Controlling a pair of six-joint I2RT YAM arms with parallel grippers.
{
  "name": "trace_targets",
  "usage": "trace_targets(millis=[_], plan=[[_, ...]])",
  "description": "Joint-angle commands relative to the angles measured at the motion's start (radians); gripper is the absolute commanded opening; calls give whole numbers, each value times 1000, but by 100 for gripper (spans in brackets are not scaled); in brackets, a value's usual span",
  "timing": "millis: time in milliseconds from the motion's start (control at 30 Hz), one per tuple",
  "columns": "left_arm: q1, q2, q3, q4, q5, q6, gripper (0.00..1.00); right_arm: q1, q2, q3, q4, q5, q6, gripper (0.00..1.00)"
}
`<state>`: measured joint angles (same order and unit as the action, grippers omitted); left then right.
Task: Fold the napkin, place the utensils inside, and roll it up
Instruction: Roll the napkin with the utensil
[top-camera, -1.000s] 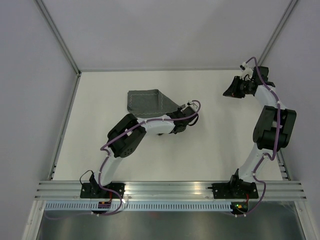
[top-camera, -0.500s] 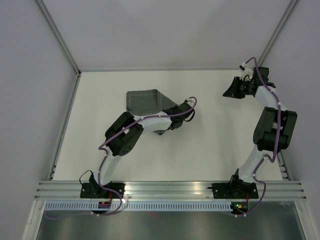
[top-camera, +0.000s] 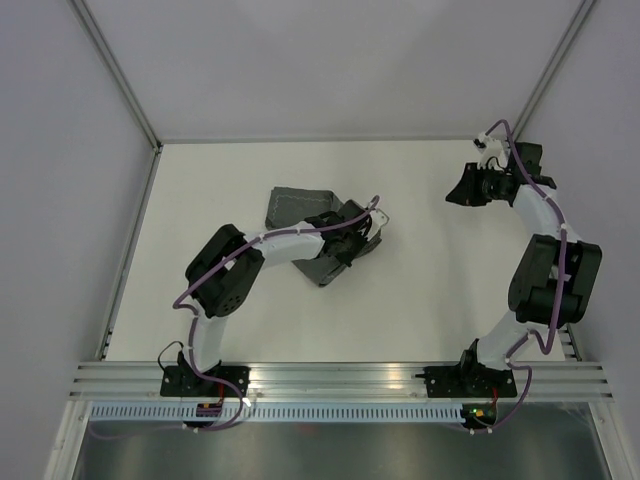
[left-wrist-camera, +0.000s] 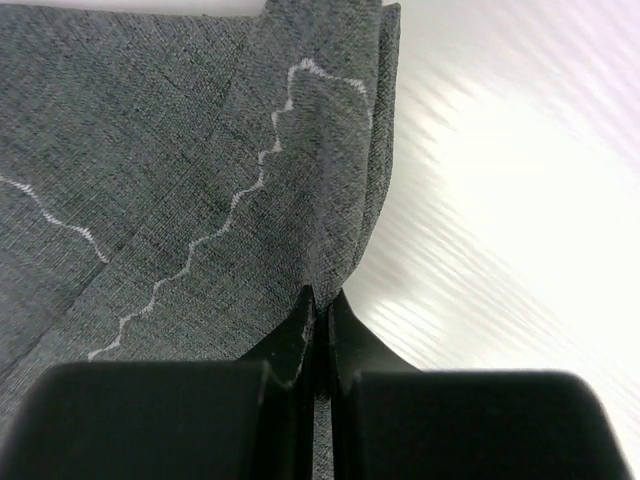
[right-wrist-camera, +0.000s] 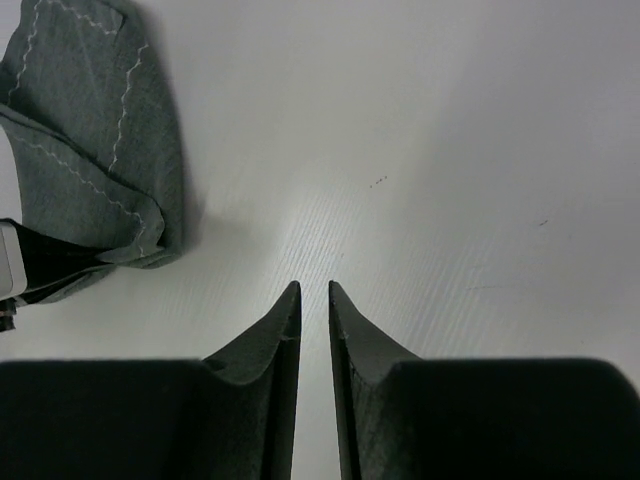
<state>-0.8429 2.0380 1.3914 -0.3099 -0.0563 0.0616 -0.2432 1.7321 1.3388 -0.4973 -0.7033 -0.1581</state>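
Note:
The dark grey napkin lies bunched in the middle of the white table, one fold drawn up toward the near side. My left gripper is shut on that fold. In the left wrist view the cloth, with its wavy light stitching, fills about the left half of the picture and its folded edge is pinched at the left gripper. My right gripper hovers at the far right, well away from the cloth. In its own view the right gripper is narrowly open over bare table, the napkin at the far left. The utensils are out of view.
Grey walls enclose the table on the left, back and right. An aluminium rail carrying both arm bases runs along the near edge. The left arm's white link lies across the near part of the cloth.
My left gripper closed on the napkin's edge and pulled it nearer, so the cloth bunched and now reaches further toward the near side. The right arm shifted only slightly.

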Motion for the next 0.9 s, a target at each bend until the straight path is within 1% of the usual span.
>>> trace_targets(millis=[0, 100, 133, 200, 233, 300, 333, 367, 400, 433, 500, 533, 600, 633, 667, 700, 767, 833, 867], plan=[[-12, -16, -61, -100, 268, 21, 2, 15, -100, -53, 2, -87, -156, 23], [-9, -42, -98, -101, 357, 14, 2, 45, -187, -137, 2, -107, -274, 24], [-8, -50, -113, -101, 380, 17, 2, 71, -242, -163, 11, -107, -299, 24], [-7, -56, -129, -107, 429, 14, 2, 100, -302, -255, 23, -108, -382, 25], [-7, -59, -141, -110, 446, 14, 2, 134, -366, -289, 37, -110, -415, 25], [-4, -67, -156, -118, 487, 17, 2, 172, -439, -393, 58, -110, -489, 28], [-4, -71, -172, -117, 516, 15, 2, 206, -510, -427, 90, -113, -507, 32], [2, -78, -180, -118, 529, 15, 2, 222, -544, -490, 106, -111, -523, 35], [4, -81, -187, -118, 539, 15, 2, 235, -577, -516, 112, -114, -562, 37], [7, -84, -199, -118, 559, 14, 2, 278, -632, -561, 120, -113, -580, 42], [13, -87, -206, -118, 581, 15, 2, 318, -673, -589, 114, -98, -610, 45], [15, -85, -210, -118, 587, 15, 2, 359, -702, -598, 92, -93, -645, 46], [21, -85, -213, -123, 604, 18, 2, 402, -727, -627, 77, -79, -669, 51], [22, -82, -216, -124, 611, 18, 2, 447, -746, -650, 65, -58, -691, 55], [24, -81, -218, -124, 615, 20, 2, 470, -756, -664, 65, -47, -698, 56], [24, -78, -219, -126, 618, 20, 2, 522, -781, -678, 68, -30, -702, 57], [25, -75, -221, -129, 627, 18, 2, 579, -802, -725, 91, 37, -709, 62], [25, -68, -221, -132, 627, 18, 2, 665, -807, -754, 130, 103, -709, 63], [25, -67, -221, -130, 630, 20, 2, 683, -800, -779, 146, 126, -709, 63]])
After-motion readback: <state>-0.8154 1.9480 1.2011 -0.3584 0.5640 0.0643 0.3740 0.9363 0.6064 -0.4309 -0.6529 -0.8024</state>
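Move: The left gripper already pinches the folded napkin at its right side: the napkin's middle is about 7 cm ahead and 7 cm left, its right corner 7 cm ahead and 8 cm right, its near corner 6 cm back and 6 cm left. From the right hand, that right corner lies roughly 20 cm left, 3 cm back and 13 cm below; the napkin's middle is about 35 cm left, 3 cm back, equally low. Keep the left fingers shut on the napkin and drag it about 12 cm back across the table at steady height, turning it clockwise while the fingertips swing back and to the right. Meanwhile sweep the right hand some 27 cm back and left towards the napkin's right corner, turning counter-clockwise about 50 degrees and opening wide, and stay above the cloth. ##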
